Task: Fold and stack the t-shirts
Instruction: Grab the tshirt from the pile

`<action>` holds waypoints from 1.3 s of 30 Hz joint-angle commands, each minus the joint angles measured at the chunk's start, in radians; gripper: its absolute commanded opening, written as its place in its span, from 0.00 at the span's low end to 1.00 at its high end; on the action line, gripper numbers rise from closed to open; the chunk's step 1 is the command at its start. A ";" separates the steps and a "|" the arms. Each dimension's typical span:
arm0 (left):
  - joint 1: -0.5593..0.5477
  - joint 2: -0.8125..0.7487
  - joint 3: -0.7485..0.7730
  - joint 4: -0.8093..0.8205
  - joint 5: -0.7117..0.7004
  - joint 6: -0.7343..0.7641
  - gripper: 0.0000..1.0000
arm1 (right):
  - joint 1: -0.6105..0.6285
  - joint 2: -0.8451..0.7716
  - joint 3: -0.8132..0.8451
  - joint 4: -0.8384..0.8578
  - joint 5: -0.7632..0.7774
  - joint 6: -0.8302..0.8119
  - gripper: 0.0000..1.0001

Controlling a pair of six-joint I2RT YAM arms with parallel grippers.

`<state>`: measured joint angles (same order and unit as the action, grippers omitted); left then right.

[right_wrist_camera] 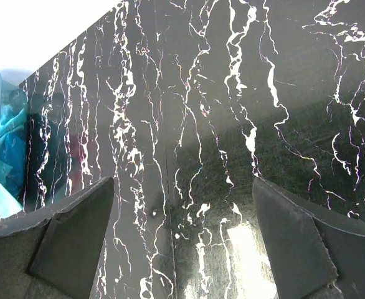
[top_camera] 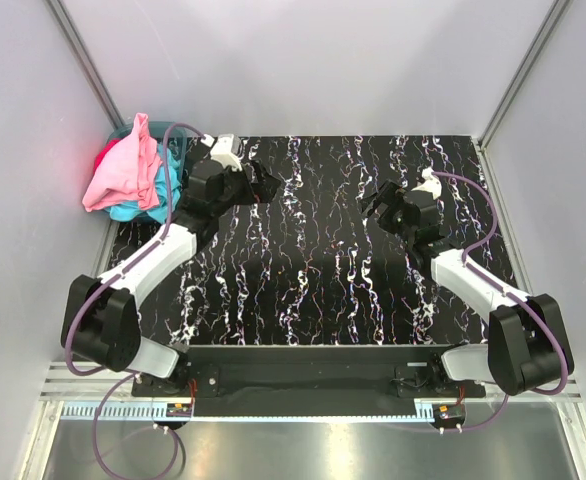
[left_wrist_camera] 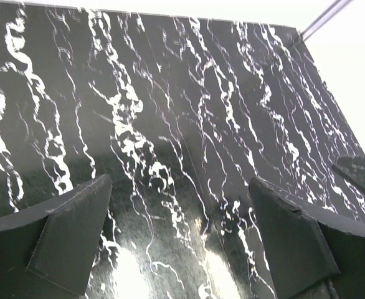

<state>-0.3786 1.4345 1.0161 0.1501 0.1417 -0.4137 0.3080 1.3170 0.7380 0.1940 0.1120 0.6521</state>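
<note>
The t-shirts lie bundled in a teal basket (top_camera: 173,160) at the table's back left corner. The pink t-shirt (top_camera: 123,178) is draped on top, the turquoise one (top_camera: 126,211) shows below it, and a bit of red one (top_camera: 106,156) peeks out behind. My left gripper (top_camera: 268,184) hovers open over the black marbled table (top_camera: 313,270), just right of the basket, with nothing between its fingers (left_wrist_camera: 70,237). My right gripper (top_camera: 373,205) stands open over the table's right half, also empty. Turquoise cloth (right_wrist_camera: 2,156) shows at the left edge of the right wrist view.
White walls close in the table on the left, back and right. The arm bases sit on a black rail (top_camera: 303,365) at the near edge. The tip of the right gripper (left_wrist_camera: 363,168) shows at the right edge of the left wrist view.
</note>
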 commanded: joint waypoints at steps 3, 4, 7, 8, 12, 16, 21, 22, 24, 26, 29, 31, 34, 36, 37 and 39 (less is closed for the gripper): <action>0.003 -0.025 0.055 -0.041 -0.043 0.055 0.99 | 0.011 -0.033 0.029 0.015 -0.006 -0.011 1.00; 0.003 -0.028 0.052 -0.047 -0.054 0.058 0.99 | 0.010 -0.038 0.029 0.016 -0.006 -0.012 1.00; 0.012 -0.040 0.047 -0.069 -0.070 0.064 0.99 | 0.011 -0.048 0.023 0.015 -0.003 -0.014 1.00; 0.015 -0.042 0.042 -0.069 -0.065 0.062 0.99 | 0.010 -0.050 0.020 0.016 -0.003 -0.014 1.00; 0.046 -0.051 0.016 -0.044 -0.031 0.035 0.99 | 0.011 -0.056 0.014 0.016 -0.005 -0.012 1.00; 0.144 -0.011 -0.007 0.031 0.073 -0.062 0.99 | 0.010 -0.065 0.011 0.016 -0.003 -0.014 1.00; 0.250 0.073 0.113 -0.099 -0.098 0.030 0.99 | 0.010 -0.076 0.011 0.012 -0.003 -0.012 1.00; 0.257 0.089 0.165 -0.125 -0.185 0.094 0.99 | 0.009 -0.075 0.009 0.013 -0.006 -0.012 1.00; 0.286 0.115 0.188 -0.147 -0.255 0.151 0.99 | 0.009 -0.073 0.012 0.012 -0.011 -0.011 1.00; 0.320 0.121 0.200 -0.141 -0.293 0.197 0.99 | 0.011 -0.073 0.012 0.015 -0.014 -0.009 1.00; 0.404 0.126 0.185 -0.095 -0.335 0.144 0.99 | 0.011 -0.058 0.003 0.039 -0.054 0.009 1.00; 0.435 0.129 0.173 -0.061 -0.404 0.162 0.99 | 0.009 -0.045 0.008 0.036 -0.090 0.030 1.00; 0.449 0.167 0.202 -0.034 -0.515 0.246 0.98 | 0.011 -0.024 0.009 0.022 -0.110 0.050 1.00; 0.470 0.190 0.234 -0.030 -0.551 0.280 0.99 | 0.009 -0.030 -0.006 0.045 -0.113 0.055 1.00; 0.495 0.219 0.246 -0.035 -0.559 0.297 0.99 | 0.008 -0.039 -0.029 0.080 -0.135 0.060 1.00; 0.521 0.243 0.281 -0.043 -0.530 0.297 0.99 | 0.009 -0.045 -0.043 0.100 -0.137 0.066 1.00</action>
<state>0.1066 1.6405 1.2179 0.0547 -0.3264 -0.1783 0.3088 1.2892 0.7185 0.2176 0.0086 0.6933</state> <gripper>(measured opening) 0.987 0.994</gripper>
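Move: The pink t-shirt on top of the pile lies about 33 cm to the left hand's left, some 9 cm farther out and roughly 10 cm lower. The blue t-shirt spills out on its near right side, about 25 cm left of the hand and 4 cm ahead; the red one peeks out beyond, some 40 cm left and 13 cm ahead. From the right hand the pink t-shirt is about 75 cm left and 12 cm ahead. Leftward in a wide, quickening sweep, the left hand crosses about 31 cm to the pile after a slow start, reaching some 8 cm forward and sinking only slightly. The wrist swings roughly 50 degrees counter-clockwise and rolls its left side up, fingers staying wide open above the pink t-shirt, with no touch to be seen. The right hand, empty, drifts about 2 cm left. ##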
